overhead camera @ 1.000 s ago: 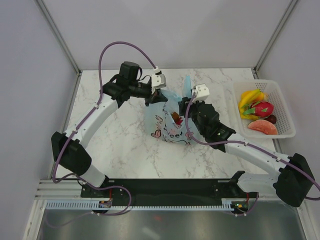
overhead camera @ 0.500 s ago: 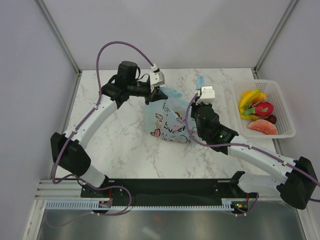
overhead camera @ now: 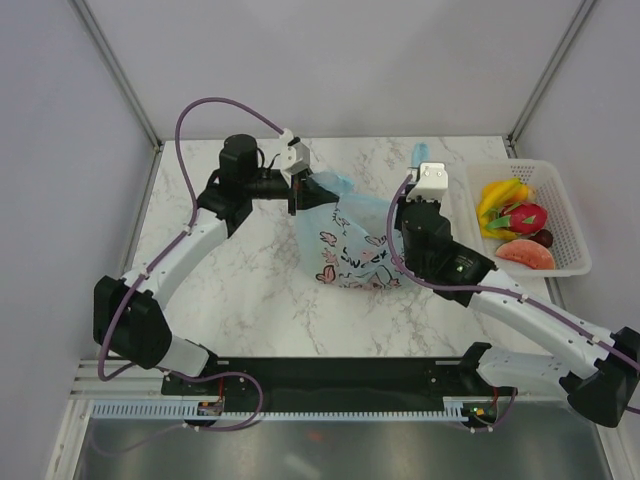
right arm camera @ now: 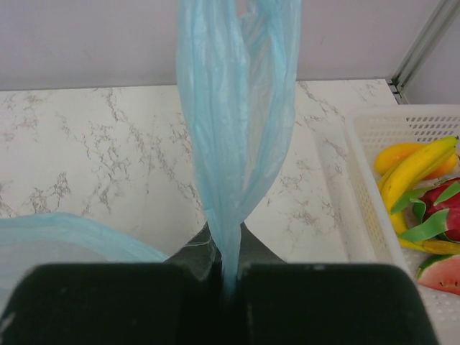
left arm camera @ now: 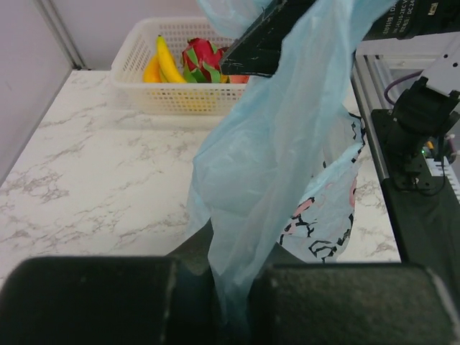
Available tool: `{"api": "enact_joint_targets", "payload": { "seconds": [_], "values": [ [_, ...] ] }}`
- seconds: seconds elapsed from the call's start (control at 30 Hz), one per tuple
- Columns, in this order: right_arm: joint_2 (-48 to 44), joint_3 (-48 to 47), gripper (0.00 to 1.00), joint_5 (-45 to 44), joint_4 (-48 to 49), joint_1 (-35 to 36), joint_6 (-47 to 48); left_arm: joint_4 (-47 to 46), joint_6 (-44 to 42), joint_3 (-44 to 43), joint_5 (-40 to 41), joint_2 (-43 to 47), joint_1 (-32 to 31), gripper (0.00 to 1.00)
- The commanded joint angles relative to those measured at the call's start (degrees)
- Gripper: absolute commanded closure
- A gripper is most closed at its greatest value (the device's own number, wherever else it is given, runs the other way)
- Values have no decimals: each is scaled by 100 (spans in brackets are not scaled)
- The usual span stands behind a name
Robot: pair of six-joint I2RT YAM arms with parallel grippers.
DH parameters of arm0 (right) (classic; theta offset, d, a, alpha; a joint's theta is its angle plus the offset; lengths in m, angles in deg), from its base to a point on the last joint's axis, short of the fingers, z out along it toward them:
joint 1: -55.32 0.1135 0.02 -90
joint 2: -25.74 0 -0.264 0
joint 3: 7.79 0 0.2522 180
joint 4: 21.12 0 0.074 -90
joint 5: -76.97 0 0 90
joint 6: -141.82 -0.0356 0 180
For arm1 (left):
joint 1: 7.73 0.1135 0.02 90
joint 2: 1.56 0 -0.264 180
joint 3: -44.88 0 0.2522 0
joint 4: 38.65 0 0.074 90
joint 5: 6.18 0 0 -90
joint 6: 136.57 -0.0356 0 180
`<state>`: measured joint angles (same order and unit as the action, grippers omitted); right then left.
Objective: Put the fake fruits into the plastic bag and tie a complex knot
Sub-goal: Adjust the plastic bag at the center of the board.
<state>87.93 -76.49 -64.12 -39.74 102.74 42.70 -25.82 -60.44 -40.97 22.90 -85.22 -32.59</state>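
The plastic bag [overhead camera: 350, 245], light blue with pink doodles, lies stretched between both grippers at mid-table. My left gripper [overhead camera: 297, 197] is shut on the bag's left handle film [left arm camera: 287, 158], which runs down into the narrow gap between its jaws [left arm camera: 233, 302]. Shut on the other handle is my right gripper [overhead camera: 402, 213]; that handle's twisted strip [right arm camera: 237, 144] rises out of the jaws [right arm camera: 228, 280]. The fake fruits lie in the basket at the right: yellow bananas [overhead camera: 500, 193], dragon fruit [overhead camera: 526, 216], an orange-red slice [overhead camera: 525, 255] and a dark ball [overhead camera: 543, 238].
A white mesh basket [overhead camera: 573, 225] stands at the table's right edge, close to the right arm's wrist; it shows too in the left wrist view [left arm camera: 180, 100] and the right wrist view [right arm camera: 363, 187]. Grey walls close in the marble table [overhead camera: 230, 290].
The right gripper closed on the bag's right handle and pulled it right and back. The left gripper moved left with its handle, so the bag is spread wider and has shifted slightly right.
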Motion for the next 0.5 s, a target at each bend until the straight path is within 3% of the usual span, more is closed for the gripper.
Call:
{"api": "enact_joint_targets", "payload": {
  "seconds": [0.0,0.07,0.1,0.13,0.17,0.23,0.37,0.4,0.47],
  "values": [
    [-6,-272,100,-313,-287,22,-300,-1067,842,230,-306,95,25,87],
    [38,-263,100,-366,-287,31,-362,-1067,842,528,-306,121,25,87],
    [65,-254,100,-436,-287,22,-371,-1607,2086,591,-132,122,43,85],
    [73,-246,100,-454,-278,22,-397,-2369,2107,626,183,139,52,74],
    [82,-228,100,-472,-287,22,-414,-2394,2047,661,204,148,52,72],
    [100,-210,100,-542,-287,31,-432,-2386,2116,671,309,174,69,26],
    [47,-202,100,-648,-278,22,-423,-2288,2212,670,423,227,210,21],
    [30,-210,100,-656,-270,4,-423,-2402,2291,723,476,279,271,5],
    [3,-193,100,-674,-278,-5,-458,-2936,2763,968,861,332,306,0]
  ]
}}
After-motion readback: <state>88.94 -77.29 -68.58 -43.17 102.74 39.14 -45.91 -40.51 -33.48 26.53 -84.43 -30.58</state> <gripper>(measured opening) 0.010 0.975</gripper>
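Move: My left hand has the bag's left corner at its fingers. The middle of the plastic bag's body lies about 4 cm back and 4 cm to its right, roughly 18 cm below. The right gripper stands some 15 cm to my left hand's right and about 2 cm farther out. From my right hand, which pinches the bag's other corner, the bag's body is about 6 cm back, 11 cm left and 16 cm lower. I spread my left fingers from nearly shut to wide open around the bag's left corner, giving up its pinch. The hand dips about 1 cm, then comes up and goes forward some 2 cm, the fingertips tilting up roughly 10 degrees. My right hand keeps its pinch on the other corner and eases about 1 cm to the right. ##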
